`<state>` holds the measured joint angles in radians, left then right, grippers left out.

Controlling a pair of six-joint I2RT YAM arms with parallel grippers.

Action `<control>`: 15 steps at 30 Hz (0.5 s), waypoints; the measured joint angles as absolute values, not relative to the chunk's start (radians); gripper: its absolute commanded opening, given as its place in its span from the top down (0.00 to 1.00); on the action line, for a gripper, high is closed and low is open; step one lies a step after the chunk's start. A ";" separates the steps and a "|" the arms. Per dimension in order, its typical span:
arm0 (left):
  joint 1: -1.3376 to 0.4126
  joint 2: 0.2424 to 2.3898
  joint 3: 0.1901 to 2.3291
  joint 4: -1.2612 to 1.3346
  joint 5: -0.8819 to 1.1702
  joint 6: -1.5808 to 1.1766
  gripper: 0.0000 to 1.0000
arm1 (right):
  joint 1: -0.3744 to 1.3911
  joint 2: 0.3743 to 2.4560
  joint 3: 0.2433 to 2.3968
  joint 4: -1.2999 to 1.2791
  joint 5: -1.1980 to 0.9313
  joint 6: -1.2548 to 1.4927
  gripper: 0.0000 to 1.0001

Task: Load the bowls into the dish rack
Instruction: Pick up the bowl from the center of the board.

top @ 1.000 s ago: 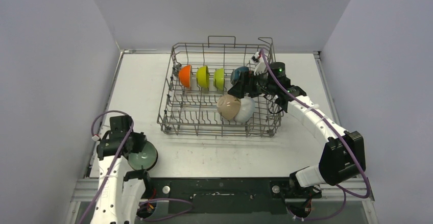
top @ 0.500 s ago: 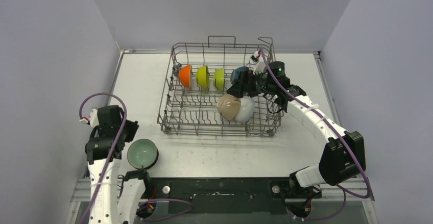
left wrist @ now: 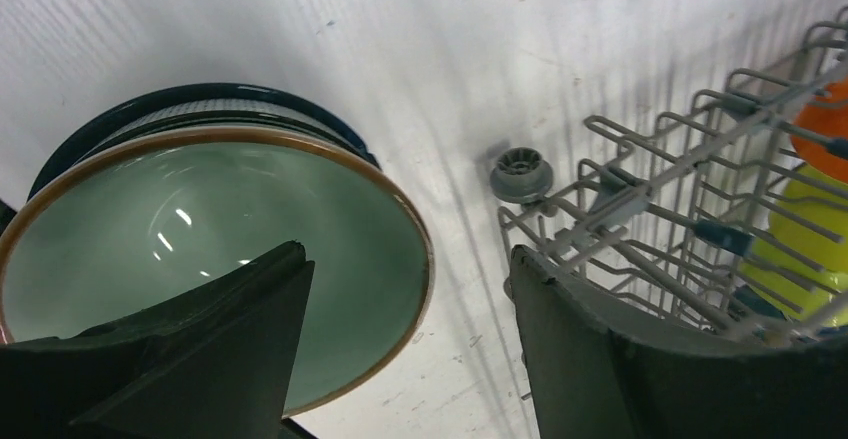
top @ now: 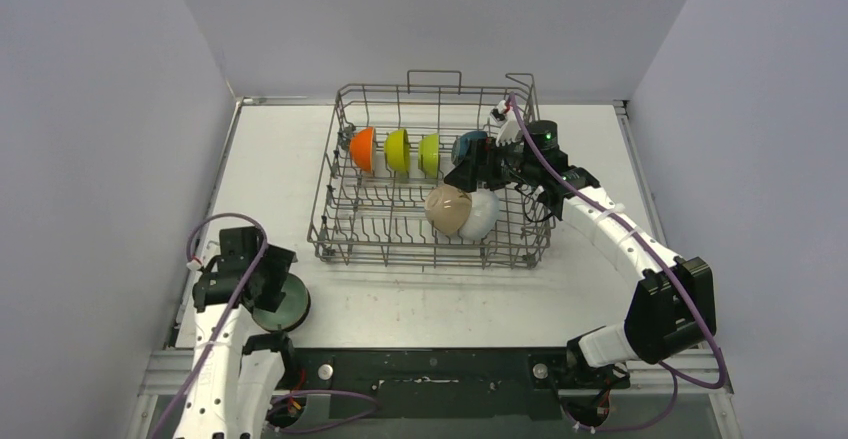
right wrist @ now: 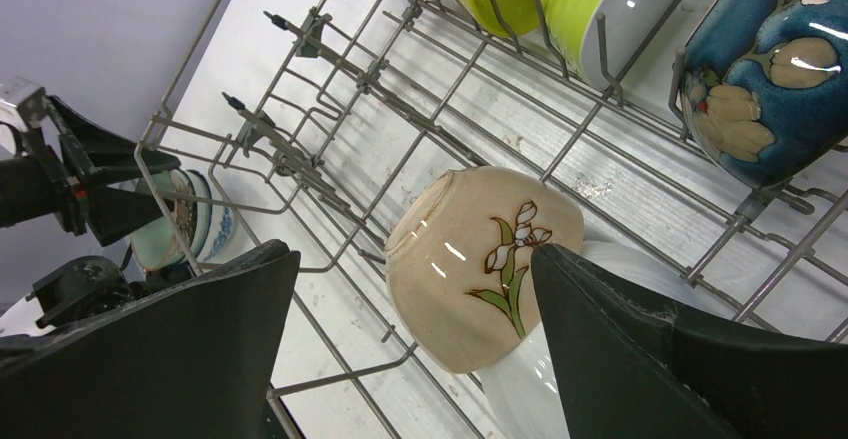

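A pale green bowl [left wrist: 200,249] with a brown rim sits nested on a dark-rimmed bowl [left wrist: 210,94] on the table at the near left, also seen from above as the pale green bowl [top: 285,304]. My left gripper [left wrist: 408,254] hangs open over it, one finger above the bowl's inside and the other outside the rim. The dish rack [top: 430,234] holds orange [top: 362,148], yellow [top: 397,149], lime [top: 429,153] and dark blue [top: 468,145] bowls on edge in a row. A beige flowered bowl [right wrist: 480,259] leans on a white one [right wrist: 560,369]. My right gripper [right wrist: 415,251] stands open above these two, touching neither.
The rack's near-left corner and its small grey wheel [left wrist: 521,172] lie close to the right of the left gripper. Grey walls close in the table on both sides and the back. The left part of the rack's front rows of tines [top: 380,219] holds nothing.
The left arm swung out to the left, off the pale green bowl, then came back over it with its jaws now apart. The right arm has not moved.
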<state>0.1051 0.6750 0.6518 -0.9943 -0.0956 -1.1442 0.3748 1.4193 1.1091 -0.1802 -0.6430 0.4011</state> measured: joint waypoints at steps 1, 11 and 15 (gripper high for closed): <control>0.105 0.678 0.634 -0.995 -0.094 -1.165 0.31 | 0.375 1.419 1.109 -0.180 -0.643 0.402 0.10; 0.105 0.750 0.593 -0.984 -0.088 -1.284 0.62 | 0.375 1.419 1.109 -0.180 -0.642 0.401 0.10; 0.105 0.760 0.593 -0.971 -0.082 -1.309 0.90 | 0.375 1.419 1.109 -0.180 -0.639 0.401 0.10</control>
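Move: The top green bowl has its middle about 4 cm back and 2 cm to the left of the left hand, some 5 cm lower, with its forward-right rim below the gap between the open fingers. The darker blue-rimmed bowl nests just under it, its middle roughly 3 cm back, 2 cm left and 8 cm down. The dish rack's near-left corner stands about 7 cm ahead and 6 cm to the right. From the right hand, the green bowl is some 35 cm left and 21 cm back. One finger inside the green bowl and one outside, the left hand straddles its forward-right rim: it drops about 3 cm, nearly all early on, then stays low while the fingers close from wide open to roughly a quarter. The wrist turns about 10 degrees, mostly counter-clockwise. A firm pinch can't be made out yet. ##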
